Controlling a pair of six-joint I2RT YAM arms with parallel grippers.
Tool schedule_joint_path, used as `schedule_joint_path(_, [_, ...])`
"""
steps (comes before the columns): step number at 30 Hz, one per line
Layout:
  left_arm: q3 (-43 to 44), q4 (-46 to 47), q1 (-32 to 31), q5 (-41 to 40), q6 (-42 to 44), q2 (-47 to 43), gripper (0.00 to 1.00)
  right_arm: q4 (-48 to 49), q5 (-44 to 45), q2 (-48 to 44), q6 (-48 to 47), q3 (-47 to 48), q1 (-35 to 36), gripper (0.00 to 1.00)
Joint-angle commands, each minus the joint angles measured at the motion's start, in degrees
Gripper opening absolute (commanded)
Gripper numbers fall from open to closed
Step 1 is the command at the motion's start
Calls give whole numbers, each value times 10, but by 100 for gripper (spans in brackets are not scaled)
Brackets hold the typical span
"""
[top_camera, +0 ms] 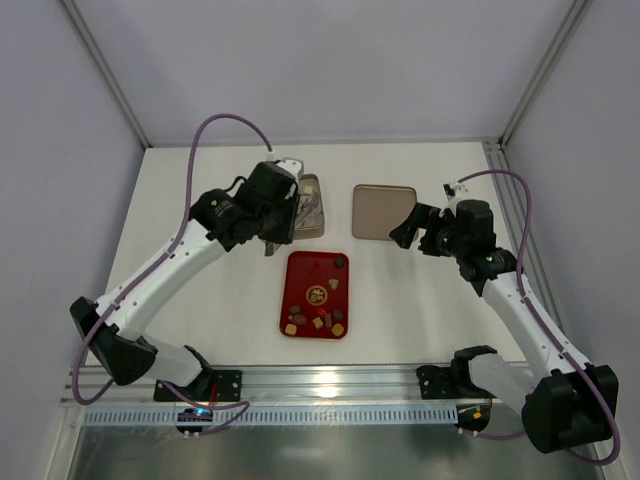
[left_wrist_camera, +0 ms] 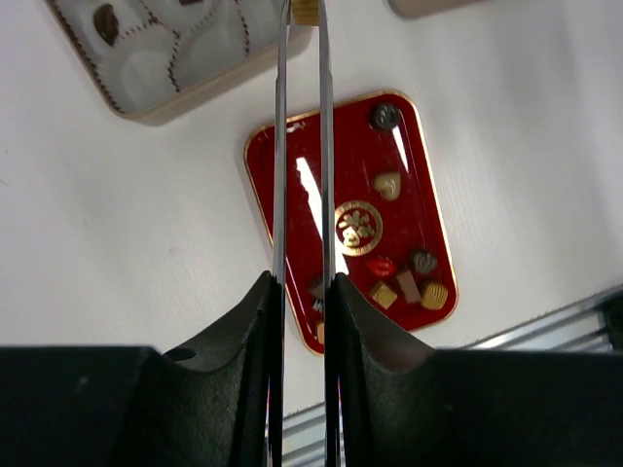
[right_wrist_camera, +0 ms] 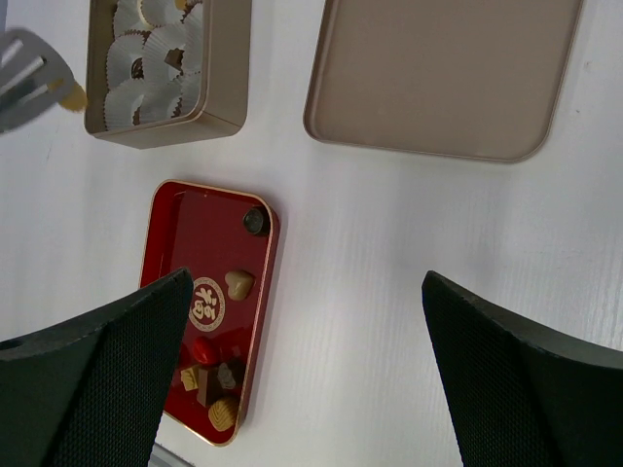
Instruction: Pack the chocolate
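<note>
The chocolate point(top_camera: 318, 318) lies as several small brown, tan and dark pieces in a red tray point(top_camera: 303, 270); it also shows in the left wrist view point(left_wrist_camera: 409, 285) and the right wrist view point(right_wrist_camera: 216, 381). My left gripper point(left_wrist_camera: 302, 282) is shut on thin metal tongs point(left_wrist_camera: 280, 146), which pinch one tan chocolate point(left_wrist_camera: 305, 12) at their tips, by the edge of the golden tin point(left_wrist_camera: 146, 105). The tongs point(right_wrist_camera: 29, 83) and that piece point(right_wrist_camera: 73, 97) show beside the tin point(right_wrist_camera: 226, 68). My right gripper point(right_wrist_camera: 307, 280) is open and empty above bare table right of the tray.
The tin holds whitish paper cups point(right_wrist_camera: 146, 49), a few with a chocolate inside. Its lid point(top_camera: 383, 212) lies upside down to the right of the tin. The left gripper point(top_camera: 282, 220) hides part of the tin point(top_camera: 312, 205). The right gripper point(top_camera: 408, 228) hovers at the lid's right edge.
</note>
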Motion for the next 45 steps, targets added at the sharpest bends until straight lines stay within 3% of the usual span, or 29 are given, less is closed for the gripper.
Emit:
schedule_joint_path(1, [50, 45, 47, 7, 25, 34, 18, 9, 2, 3, -5, 9, 3, 100])
schedule_joint_path(9, [136, 68, 93, 18, 40, 164, 18, 9, 2, 4, -6, 10, 4, 100])
schedule_joint_path(16, [143, 92, 114, 23, 41, 223, 18, 10, 2, 4, -5, 9, 3, 100])
schedule_joint_path(45, [113, 124, 129, 33, 63, 266, 33, 6, 2, 4, -6, 9, 4, 100])
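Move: The left hand holds a light-brown chocolate square; its goal, the paper cup in the middle row of the box's right column, lies about 14 cm ahead, 1 cm right and 10 cm below. The middle cup with the dark square is some 5 cm left of that cup, level with it. The red tray's middle lies about 6 cm back, 3 cm right; the beige lid 12 cm ahead, 17 cm right. From the right hand the goal cup is roughly 8 cm ahead, 18 cm left, 4 cm below. The left hand carries the chocolate about 14 cm forward, then 8 cm down to the cup, fingers easing slightly open. ##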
